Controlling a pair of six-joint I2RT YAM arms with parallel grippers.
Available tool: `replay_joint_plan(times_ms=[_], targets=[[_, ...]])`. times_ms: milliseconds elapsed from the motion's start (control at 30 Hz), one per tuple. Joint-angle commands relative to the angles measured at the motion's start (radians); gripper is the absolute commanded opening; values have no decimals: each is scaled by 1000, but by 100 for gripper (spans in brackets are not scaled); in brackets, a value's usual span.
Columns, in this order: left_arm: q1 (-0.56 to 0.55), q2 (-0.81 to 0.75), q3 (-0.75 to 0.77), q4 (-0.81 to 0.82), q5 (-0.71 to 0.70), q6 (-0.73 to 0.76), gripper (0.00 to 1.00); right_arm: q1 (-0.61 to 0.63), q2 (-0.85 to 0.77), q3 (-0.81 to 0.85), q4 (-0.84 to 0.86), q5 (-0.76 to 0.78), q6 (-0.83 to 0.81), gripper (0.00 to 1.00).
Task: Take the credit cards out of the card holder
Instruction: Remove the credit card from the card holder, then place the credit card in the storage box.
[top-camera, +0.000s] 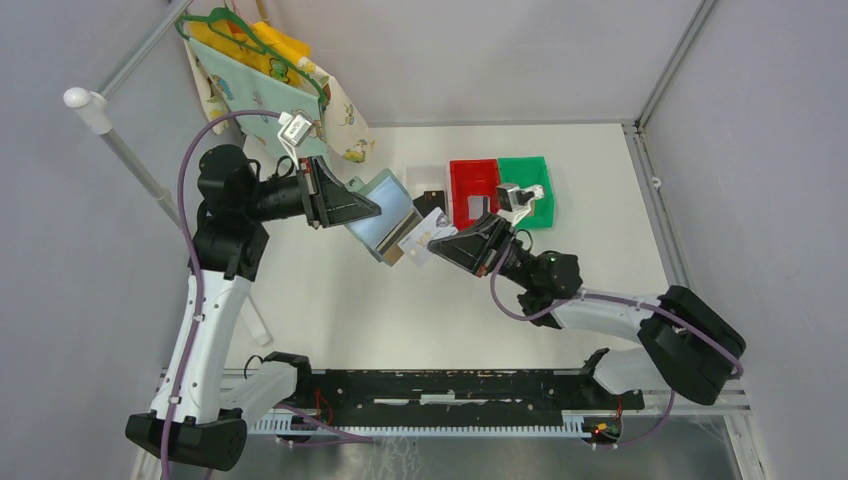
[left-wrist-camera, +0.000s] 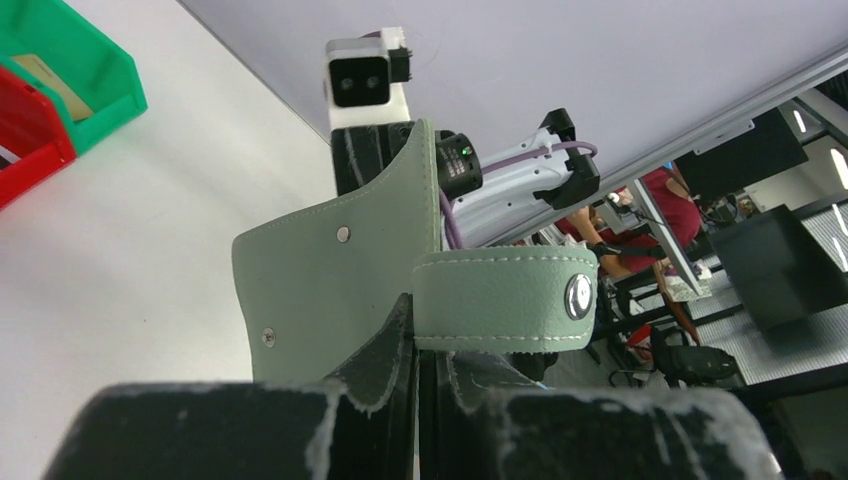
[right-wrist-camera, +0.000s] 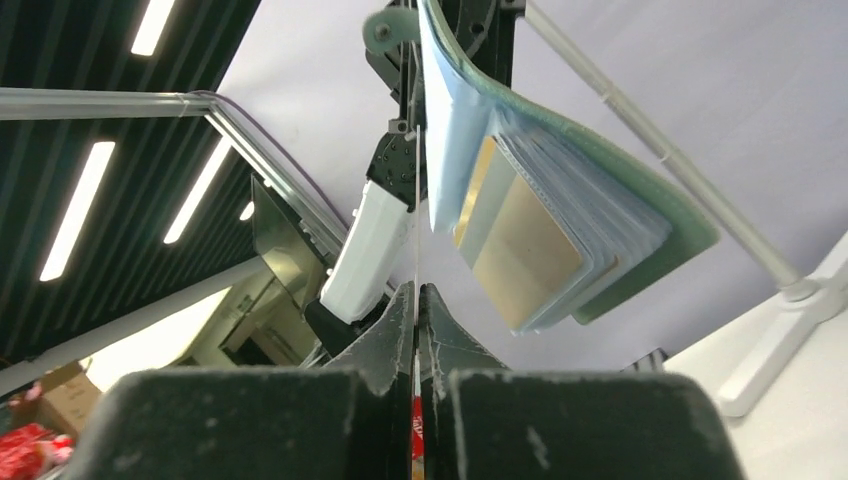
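Note:
The card holder (top-camera: 383, 222), pale grey-green with clear pockets, hangs open above the table's middle. My left gripper (top-camera: 368, 208) is shut on its cover; in the left wrist view the cover (left-wrist-camera: 330, 285) and its snap strap (left-wrist-camera: 500, 300) rise from between the fingertips (left-wrist-camera: 395, 345). My right gripper (top-camera: 434, 240) is shut on a thin pale credit card (top-camera: 414, 246) at the holder's lower right edge. In the right wrist view that card (right-wrist-camera: 416, 210) shows edge-on, running up from my right gripper (right-wrist-camera: 417, 298) to the holder (right-wrist-camera: 640, 215). A gold card (right-wrist-camera: 520, 250) sits in a pocket.
A red bin (top-camera: 473, 190) and a green bin (top-camera: 530, 187) stand at the back right of the table, with a small black object (top-camera: 431, 204) and a clear tray (top-camera: 424, 180) to their left. A hanger with a patterned bag (top-camera: 270, 85) hangs at the back left on a white pole (top-camera: 115, 140).

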Motion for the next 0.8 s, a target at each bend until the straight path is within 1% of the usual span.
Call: replay_joint_plan(times_ms=[0,33,133,233,300,333,400,433,500,600,700,767], targets=[[14,10,100,-152,24,211,2,-100,-150,-47,-38,-108,-23,0],[15,17,112,-189,22,249,2,-125,-185,-42,-114,-136,-44,0],[21,27,150,-299,1,376,2,-210,-260,32,-489,-253,-191,0],[21,37,187,-401,-30,497,2,-300,-290,202,-1035,-311,-474,0],[20,42,206,-462,-48,559,2,-348,-282,327,-1343,-277,-694,0],[21,45,209,-476,-54,575,2,-363,-266,404,-1498,-220,-814,0],[21,46,205,-490,-61,590,2,-379,-222,539,-1741,-77,-978,0],[21,46,203,-492,-64,591,2,-385,-193,581,-1815,-23,-1039,0],[21,47,203,-493,-67,593,2,-400,-139,659,-1900,58,-1111,0],[21,46,207,-495,-65,599,2,-421,-41,742,-1965,136,-1182,0],[21,47,205,-493,-61,599,2,-434,61,812,-1998,180,-1219,0],[21,48,194,-493,-59,602,2,-443,129,851,-1999,180,-1229,0]])
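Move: The right gripper already grips the drawn card by its edge, high over the table. The red box lies about 32 cm ahead of it, 10 cm to its right and 34 cm below; the white box is also 31 cm ahead but 3 cm to its left, the green box 33 cm ahead and 24 cm right. The card holder hangs some 10 cm left, 3 cm ahead and slightly higher. From the left gripper, the red box is about 30 cm ahead, 23 cm right and 40 cm down. Carry the pinched card away from the holder with the right gripper: first a few centimetres right, then sweep some 20 cm forward and further right towards the red box, sinking about 9 cm, mostly late. Meanwhile swing the fingers from left-and-up to forward-left and down, keeping them shut. With the left gripper keep hold of the holder, lowering it slightly and dipping its fingertips. ##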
